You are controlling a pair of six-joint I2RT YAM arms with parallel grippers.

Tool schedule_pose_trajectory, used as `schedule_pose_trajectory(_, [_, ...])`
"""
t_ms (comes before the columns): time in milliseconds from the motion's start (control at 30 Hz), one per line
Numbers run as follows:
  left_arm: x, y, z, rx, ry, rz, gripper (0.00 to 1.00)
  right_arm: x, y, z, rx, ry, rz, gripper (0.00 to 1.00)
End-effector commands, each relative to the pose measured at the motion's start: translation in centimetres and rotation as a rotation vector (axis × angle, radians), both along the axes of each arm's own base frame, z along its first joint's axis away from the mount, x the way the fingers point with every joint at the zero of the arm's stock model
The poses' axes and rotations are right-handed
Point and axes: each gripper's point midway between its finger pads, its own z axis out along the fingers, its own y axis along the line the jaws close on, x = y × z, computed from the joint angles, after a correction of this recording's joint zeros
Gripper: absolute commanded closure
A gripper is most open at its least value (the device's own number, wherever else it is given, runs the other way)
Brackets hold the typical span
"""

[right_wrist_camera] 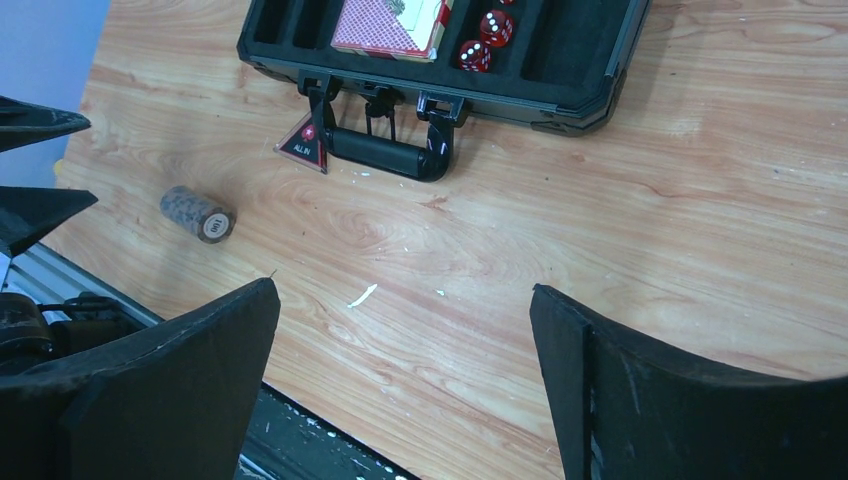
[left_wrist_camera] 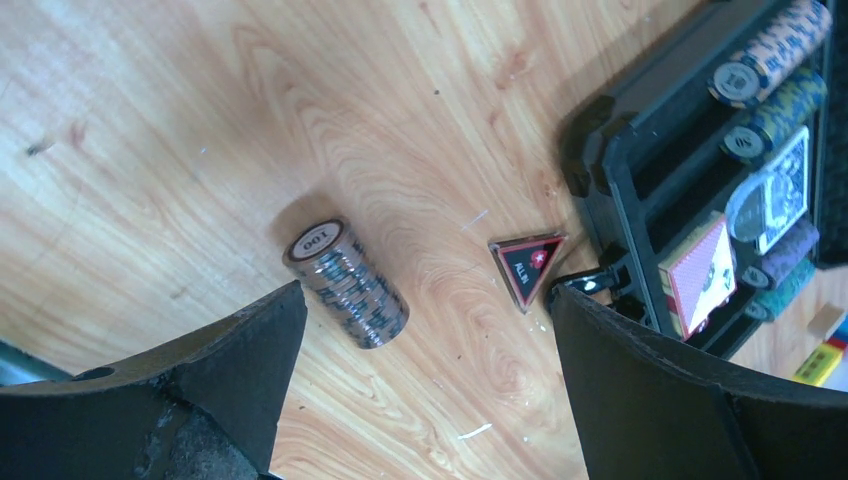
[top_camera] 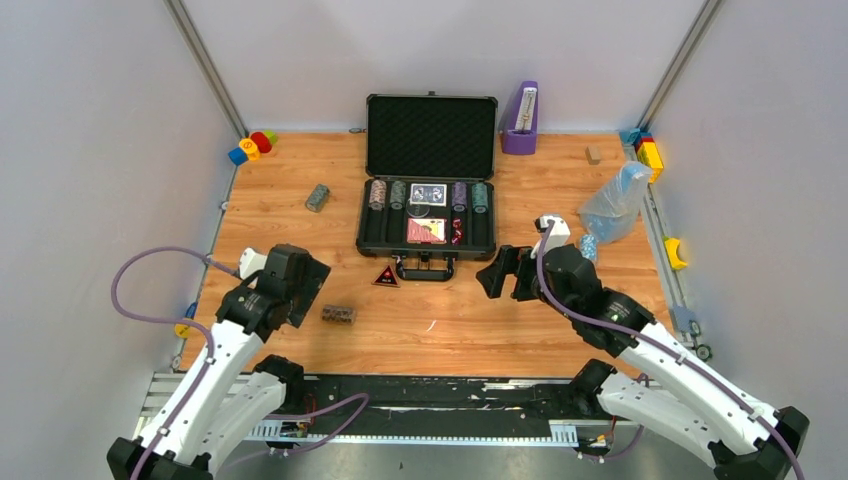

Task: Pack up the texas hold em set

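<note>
The black case (top_camera: 430, 135) lies open at the table's centre, its lid standing up. Its slots hold chip rolls (top_camera: 377, 194), card decks (top_camera: 425, 231) and red dice (top_camera: 457, 232). The dark red triangle (top_camera: 386, 277) lies on the wood by the case handle. One chip roll (top_camera: 338, 314) lies loose just right of my left gripper (top_camera: 312, 283), which is open and empty. In the left wrist view that roll (left_wrist_camera: 347, 283) and the triangle (left_wrist_camera: 527, 265) lie beyond the open left gripper (left_wrist_camera: 428, 292). Another roll (top_camera: 318, 197) lies left of the case. My right gripper (top_camera: 497, 272), open and empty, hovers right of the handle (right_wrist_camera: 385, 160).
A purple upright object (top_camera: 520, 118) stands right of the lid. Toy blocks (top_camera: 252, 146) sit in the back left corner and more blocks (top_camera: 648, 150) at the back right. A clear plastic bag (top_camera: 615, 205) lies right of the case, near my right arm.
</note>
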Motion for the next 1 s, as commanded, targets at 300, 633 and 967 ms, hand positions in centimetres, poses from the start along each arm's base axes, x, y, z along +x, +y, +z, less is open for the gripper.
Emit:
schedule_pose_trajectory(300, [-0.4, -2.3, -6.5, -0.169, 0.195, 0.138, 0.00, -0.1, 0.0, 1.7, 0.054, -0.051, 0.003, 0.02])
schedule_pose_trajectory(633, [0.8, -3.3, -9.3, -0.175, 0.239, 0.118, 0.19, 0.1, -0.1, 1.2, 0.039, -0.043, -0.006, 0.02])
schedule_pose_trajectory(967, [3.3, -4.0, -8.3, 0.030, 0.269, -0.218, 0.88, 0.3, 0.0, 0.7, 0.024, -0.029, -0.008, 0.02])
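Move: The brown chip roll lies on the table about 11 cm below the open left hand, some 3 cm to its right and level with it fore-and-aft. The all-in triangle is roughly 8 cm ahead and 13 cm to the right of that hand; the middle of the open case is about 20 cm ahead and 21 cm to the right. From the right hand, the roll is roughly 29 cm to the left, about 1 cm back and 16 cm below. The brown chip roll is taken by the left hand, which sinks about 10 cm onto it while shifting some 3 cm right, easing back a little at first and forward again lower down. The fingers tip nearly 20 degrees further downward, stay wide open for most of the descent, then close over the last stretch until they pinch the roll from both sides. ##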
